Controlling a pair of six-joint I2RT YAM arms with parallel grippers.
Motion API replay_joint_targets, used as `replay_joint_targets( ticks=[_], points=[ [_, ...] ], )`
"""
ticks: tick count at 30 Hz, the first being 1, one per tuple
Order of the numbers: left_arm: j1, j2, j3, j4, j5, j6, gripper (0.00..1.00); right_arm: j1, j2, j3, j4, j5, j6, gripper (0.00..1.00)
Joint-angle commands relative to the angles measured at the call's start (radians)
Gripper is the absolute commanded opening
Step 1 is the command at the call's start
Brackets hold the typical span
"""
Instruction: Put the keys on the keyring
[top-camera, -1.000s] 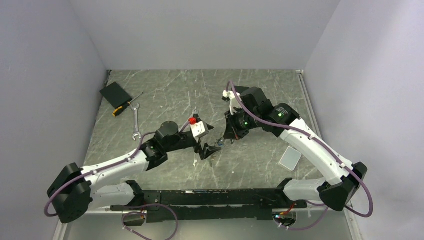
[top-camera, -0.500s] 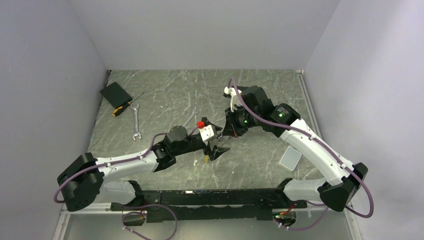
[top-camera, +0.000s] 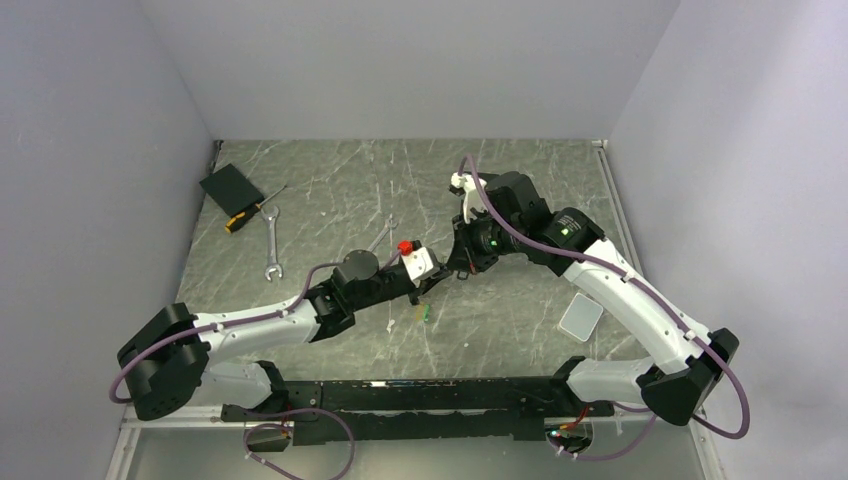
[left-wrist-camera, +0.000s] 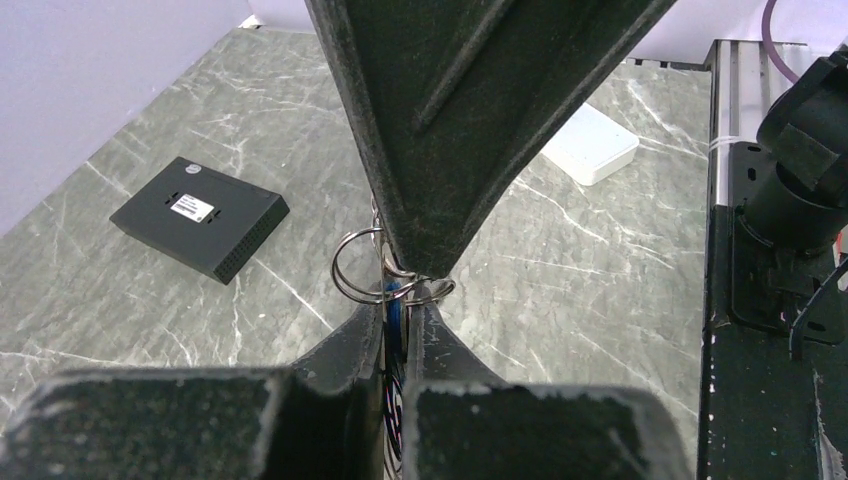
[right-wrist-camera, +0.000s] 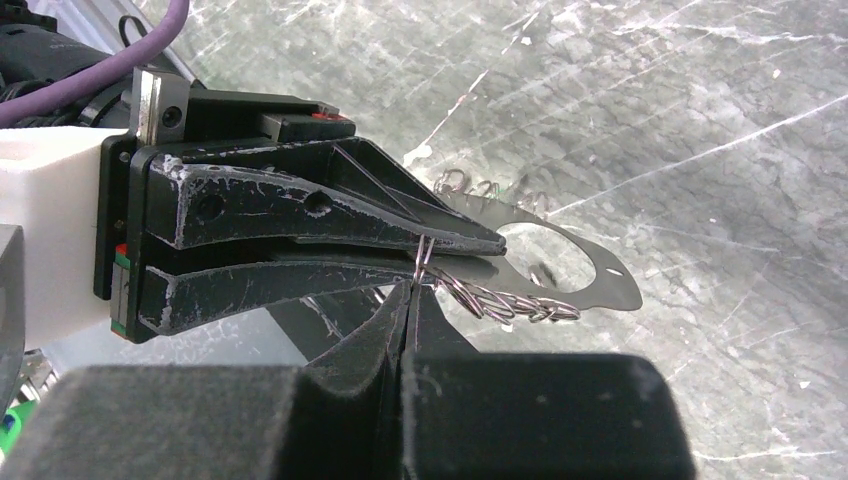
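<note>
My left gripper (top-camera: 433, 285) (left-wrist-camera: 403, 300) is shut on a blue-headed key (left-wrist-camera: 401, 312) held edge-on between its fingers. My right gripper (top-camera: 453, 272) (right-wrist-camera: 408, 290) meets it tip to tip and is shut on the thin silver wire of the keyring (right-wrist-camera: 424, 258). The keyring's wire loops (left-wrist-camera: 352, 277) sit right at the blue key's tip. A chain-like cluster of small rings (right-wrist-camera: 512, 302) and a flat silver tag (right-wrist-camera: 590, 268) hang off the ring. A green-headed key (top-camera: 423, 312) lies on the table just below the two grippers.
Two silver wrenches (top-camera: 272, 245) (top-camera: 385, 236), a black box (top-camera: 230, 187) (left-wrist-camera: 200, 216) and a yellow-handled screwdriver (top-camera: 250, 212) lie at the left and middle. A white flat box (top-camera: 581, 318) (left-wrist-camera: 591, 146) lies at the right. Walls enclose three sides.
My left gripper has swung right and up to meet the right gripper's tips. The green key that showed below it now lies on the table. The right arm has barely moved.
</note>
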Motion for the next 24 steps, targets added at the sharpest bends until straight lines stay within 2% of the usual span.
replay_joint_targets(
  ticks=[1, 5, 6, 9, 10, 14, 24],
  points=[
    [-0.005, -0.021, 0.035, -0.006, -0.028, 0.018, 0.0, 0.001, -0.041, 0.031, 0.06, 0.008, 0.007, 0.0],
    [-0.005, -0.022, 0.034, -0.021, -0.022, 0.033, 0.0, 0.001, -0.034, 0.031, 0.06, 0.032, 0.01, 0.0],
    [-0.005, -0.022, 0.034, -0.021, -0.022, 0.034, 0.0, 0.001, -0.028, 0.032, 0.054, 0.037, 0.01, 0.05],
    [-0.005, -0.022, 0.03, -0.014, -0.023, 0.022, 0.0, 0.001, -0.024, 0.033, 0.054, 0.043, 0.016, 0.34],
    [-0.005, -0.021, 0.028, -0.007, -0.025, 0.019, 0.0, 0.001, -0.03, 0.032, 0.06, 0.043, 0.018, 0.37],
    [-0.005, -0.016, 0.027, 0.007, -0.065, -0.001, 0.0, 0.0, -0.059, 0.018, 0.089, 0.052, 0.031, 0.39],
    [-0.005, -0.019, 0.018, 0.083, -0.111, -0.081, 0.0, 0.0, -0.117, -0.091, 0.21, 0.03, 0.075, 0.35]
  ],
)
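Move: The keyring is already pinched in my left hand, and my closed right fingers are on one of its wire rings. From my right hand, the ring bunch and metal plate centre lies about 3 cm below, 1 cm ahead and 1 cm right; from my left, some 3 cm right, 1 cm ahead, level. From my right hand, the green-headed key hangs roughly 8 cm below, 5 cm back, 4 cm left, and the black box lies 20 cm ahead, 7 cm right, some 23 cm down. I open my right fingers by about a third to let go of the wire ring, then lift that hand about 2 cm, straight up off the bunch, tipping it slightly. My left hand keeps its pinch on the keyring, sinking about 1 cm and then easing forward and slightly back up with a small counter-clockwise turn. ##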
